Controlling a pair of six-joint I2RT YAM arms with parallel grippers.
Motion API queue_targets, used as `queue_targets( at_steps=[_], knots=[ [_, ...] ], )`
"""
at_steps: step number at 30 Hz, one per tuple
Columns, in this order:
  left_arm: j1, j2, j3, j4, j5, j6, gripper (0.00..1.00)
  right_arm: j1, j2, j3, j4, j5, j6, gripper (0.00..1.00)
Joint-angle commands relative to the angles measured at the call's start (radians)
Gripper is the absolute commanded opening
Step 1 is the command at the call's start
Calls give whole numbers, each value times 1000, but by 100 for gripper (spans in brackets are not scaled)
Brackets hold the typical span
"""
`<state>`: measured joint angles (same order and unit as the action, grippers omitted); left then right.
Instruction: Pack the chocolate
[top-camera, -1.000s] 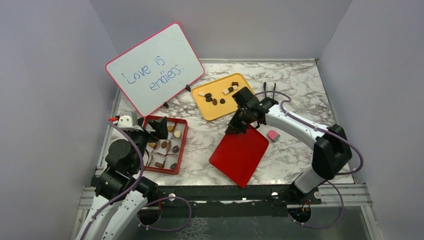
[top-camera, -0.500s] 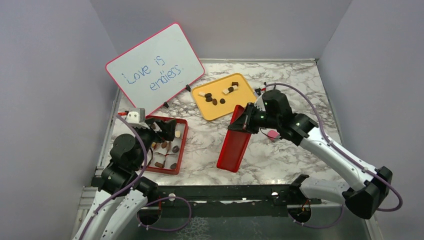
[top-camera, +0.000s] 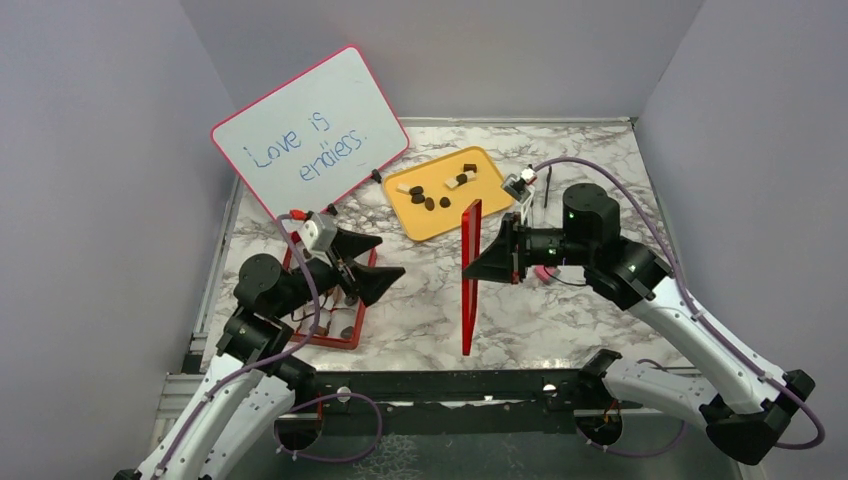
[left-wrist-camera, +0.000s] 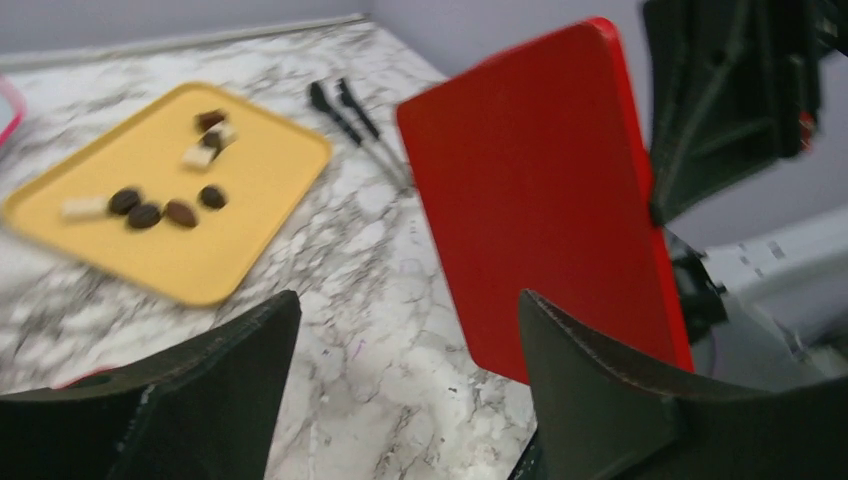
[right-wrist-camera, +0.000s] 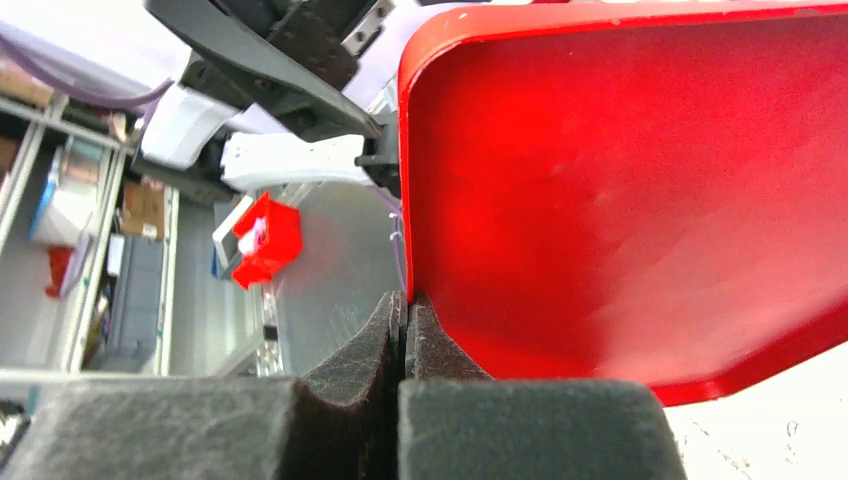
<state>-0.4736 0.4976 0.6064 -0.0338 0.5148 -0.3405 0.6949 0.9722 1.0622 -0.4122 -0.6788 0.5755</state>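
Several dark and pale pieces of chocolate (top-camera: 428, 202) lie on the yellow tray (top-camera: 445, 222); the left wrist view shows the chocolate (left-wrist-camera: 145, 215) on that tray (left-wrist-camera: 240, 230) too. My right gripper (top-camera: 470, 270) is shut on a red lid (top-camera: 469, 290) and holds it upright on its edge; its pads pinch the lid's rim (right-wrist-camera: 620, 200) at the right gripper (right-wrist-camera: 405, 300). My left gripper (top-camera: 393, 256) hovers open beside the red box (top-camera: 355, 335), pointing at the lid (left-wrist-camera: 540, 220), nothing between the left gripper (left-wrist-camera: 410, 305) fingers. The left arm hides most of the box's contents.
A whiteboard (top-camera: 310, 135) leans at the back left. Two thin black sticks (top-camera: 540, 185) lie right of the yellow tray. A small pink cube (top-camera: 546, 272) peeks out behind my right gripper. Grey walls enclose the marble table.
The right arm swung the red lid up from lying flat to standing on edge. My left gripper left the red box and moved right toward the lid, its fingers narrowing a little.
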Motion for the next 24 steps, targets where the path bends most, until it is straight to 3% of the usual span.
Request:
queue_targets(
  at_steps=[1, 4, 6, 13, 18, 24],
  knots=[
    [-2, 1, -36, 292, 443, 268, 85, 8, -25, 18, 10, -191, -179, 1],
    [-2, -19, -27, 295, 595, 592, 86, 8, 0, -1, 33, -284, -179, 1],
    [-2, -18, -13, 284, 584, 694, 87, 8, 19, -12, 42, -346, -183, 1],
    [-1, 191, 180, -91, 665, 1162, 84, 9, 99, -23, 35, -413, -181, 1],
    [-2, 299, 291, -272, 680, 1355, 88, 10, 148, -1, -2, -409, -199, 1],
    [-2, 412, 364, -350, 670, 1457, 88, 11, 192, 26, -1, -417, -191, 1]
  ],
)
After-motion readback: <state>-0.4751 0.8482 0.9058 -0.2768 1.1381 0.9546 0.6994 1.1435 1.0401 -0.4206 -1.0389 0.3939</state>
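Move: The red lid, hanging from the right gripper, has its middle about 13 cm to the left gripper's right, 4 cm back and some 8 cm below. From that gripper, the open chocolate box is about 16 cm to the left, level fore and aft, 27 cm down; the yellow tray is some 22 cm ahead, 9 cm right, 29 cm down. The box lies about 28 cm left, 4 cm ahead and 29 cm below the right gripper. Bring the open left gripper about 5 cm right towards the lid, looping back and up, then forward and partly down, while rolling and swinging its fingers clockwise to face right, some 70 degrees in all. With the right, keep the pinch on the lid's upper edge, draw the lid back, then down about 4 cm, and turn it 20 degrees counter-clockwise. ##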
